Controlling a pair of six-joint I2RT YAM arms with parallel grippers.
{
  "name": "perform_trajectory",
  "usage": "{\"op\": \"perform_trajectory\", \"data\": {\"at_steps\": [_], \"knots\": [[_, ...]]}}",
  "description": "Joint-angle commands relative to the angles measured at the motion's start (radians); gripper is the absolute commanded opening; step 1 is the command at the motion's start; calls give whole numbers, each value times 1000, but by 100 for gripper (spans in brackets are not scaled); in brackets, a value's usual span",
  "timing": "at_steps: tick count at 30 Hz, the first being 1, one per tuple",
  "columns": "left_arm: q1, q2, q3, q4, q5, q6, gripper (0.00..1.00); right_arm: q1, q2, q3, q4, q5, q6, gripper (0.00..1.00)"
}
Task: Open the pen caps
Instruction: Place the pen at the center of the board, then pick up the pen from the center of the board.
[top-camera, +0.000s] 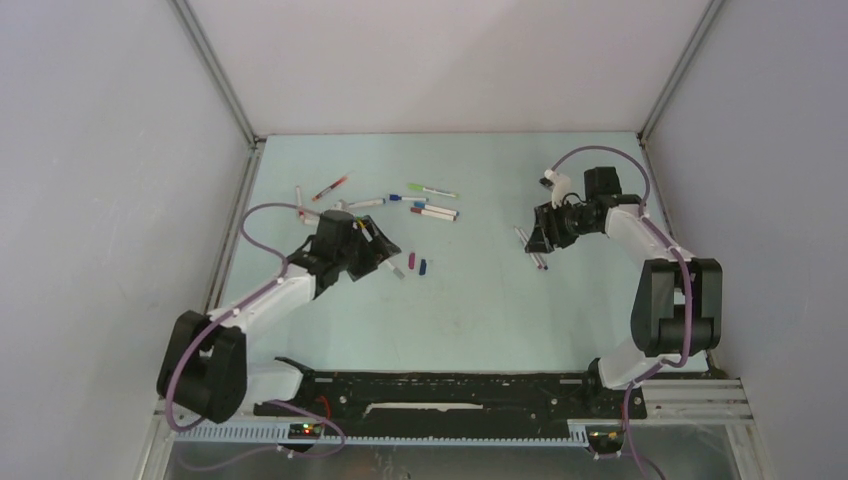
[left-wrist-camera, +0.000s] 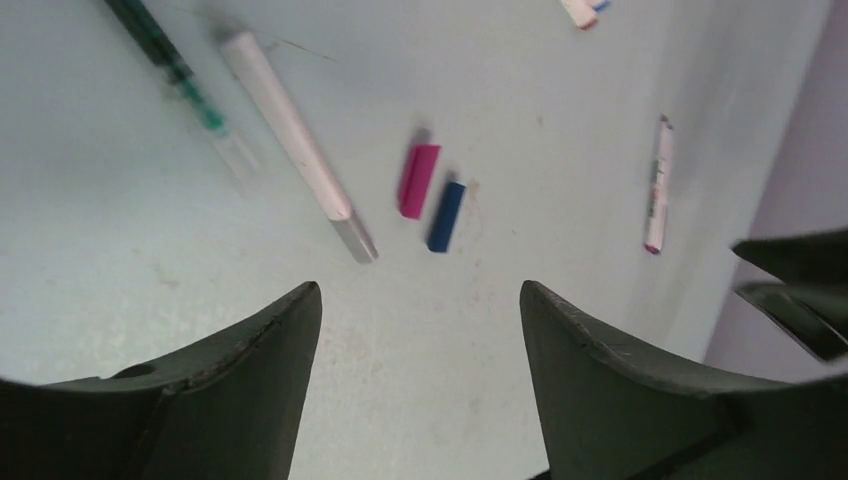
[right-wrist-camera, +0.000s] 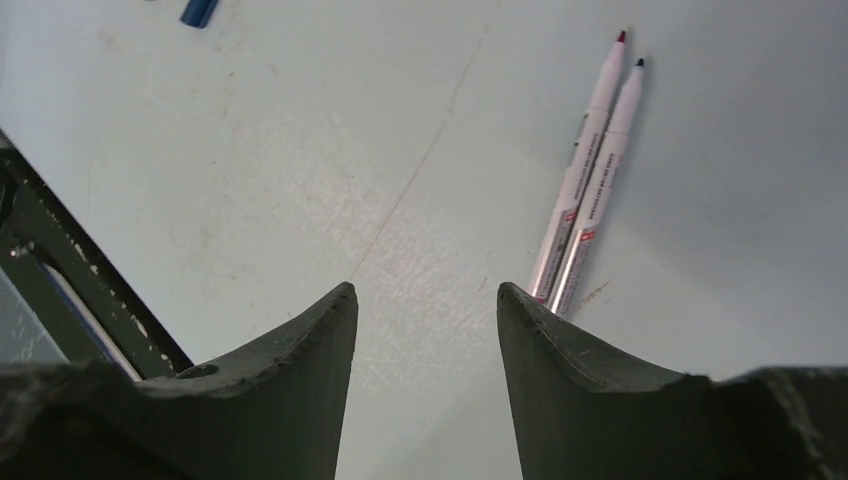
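Two loose pen caps, a magenta cap (left-wrist-camera: 418, 180) and a blue cap (left-wrist-camera: 446, 215), lie side by side on the pale table, just ahead of my left gripper (left-wrist-camera: 420, 290). That gripper is open with nothing between its fingers. A white pen (left-wrist-camera: 290, 125) and a green-tipped pen (left-wrist-camera: 175, 70) lie to the caps' left. My right gripper (right-wrist-camera: 425, 290) is open over bare table. Two uncapped pens (right-wrist-camera: 590, 170) lie together beside its right finger, which hides their near ends. In the top view the caps (top-camera: 417, 264) sit right of the left gripper (top-camera: 385, 250), and the right gripper (top-camera: 535, 242) hangs over its two pens.
Several more pens (top-camera: 400, 200) are scattered behind the left gripper toward the back of the table. The two uncapped pens lie off to the right in the left wrist view. Grey walls close in the left, right and back sides.
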Motion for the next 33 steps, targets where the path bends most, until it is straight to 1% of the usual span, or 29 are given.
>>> {"op": "perform_trajectory", "data": {"at_steps": [1, 2, 5, 10, 18, 26, 28, 33], "knots": [[-12, 100, 162, -210, -157, -1, 74, -5, -59, 42, -52, -81, -75, 57], [-15, 132, 197, -249, -174, 0, 71, -4, -62, 42, -54, -84, -77, 57], [-35, 215, 284, -343, -228, -3, 70, -4, -63, 41, -58, -88, -80, 57], [-58, 351, 404, -453, -273, -8, 64, -4, -65, 41, -62, -97, -84, 57], [-77, 466, 501, -485, -275, 6, 59, -4, -69, 42, -67, -106, -87, 57], [-81, 523, 536, -510, -271, 32, 54, -4, -71, 41, -70, -114, -89, 56], [-83, 542, 545, -516, -271, 40, 53, -31, -71, 43, -70, -117, -89, 56], [-90, 570, 565, -528, -280, 52, 50, -33, -73, 41, -72, -122, -89, 56]]}}
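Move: The left gripper is empty. The grey-capped pen lies about 5 cm ahead of it, 2 cm to its left and 8 cm below. At the same level, the green pen is some 6 cm ahead and 9 cm left, the loose magenta cap about 5 cm ahead and 5 cm right, and the loose blue cap 3 cm ahead and 7 cm right. From the right gripper, the grey-capped pen is level and roughly 34 cm left, 8 cm below. Bring the left gripper down about 7 cm over the grey-capped pen, easing it some 2 cm forward at the start of the descent. Meanwhile swing the fingers from their forward-right slant to nearly straight down, some 35 degrees, and narrow them from wide to about half open, without shutting on the pen. Let the empty right gripper drift slightly up and back above the two uncapped pens. ##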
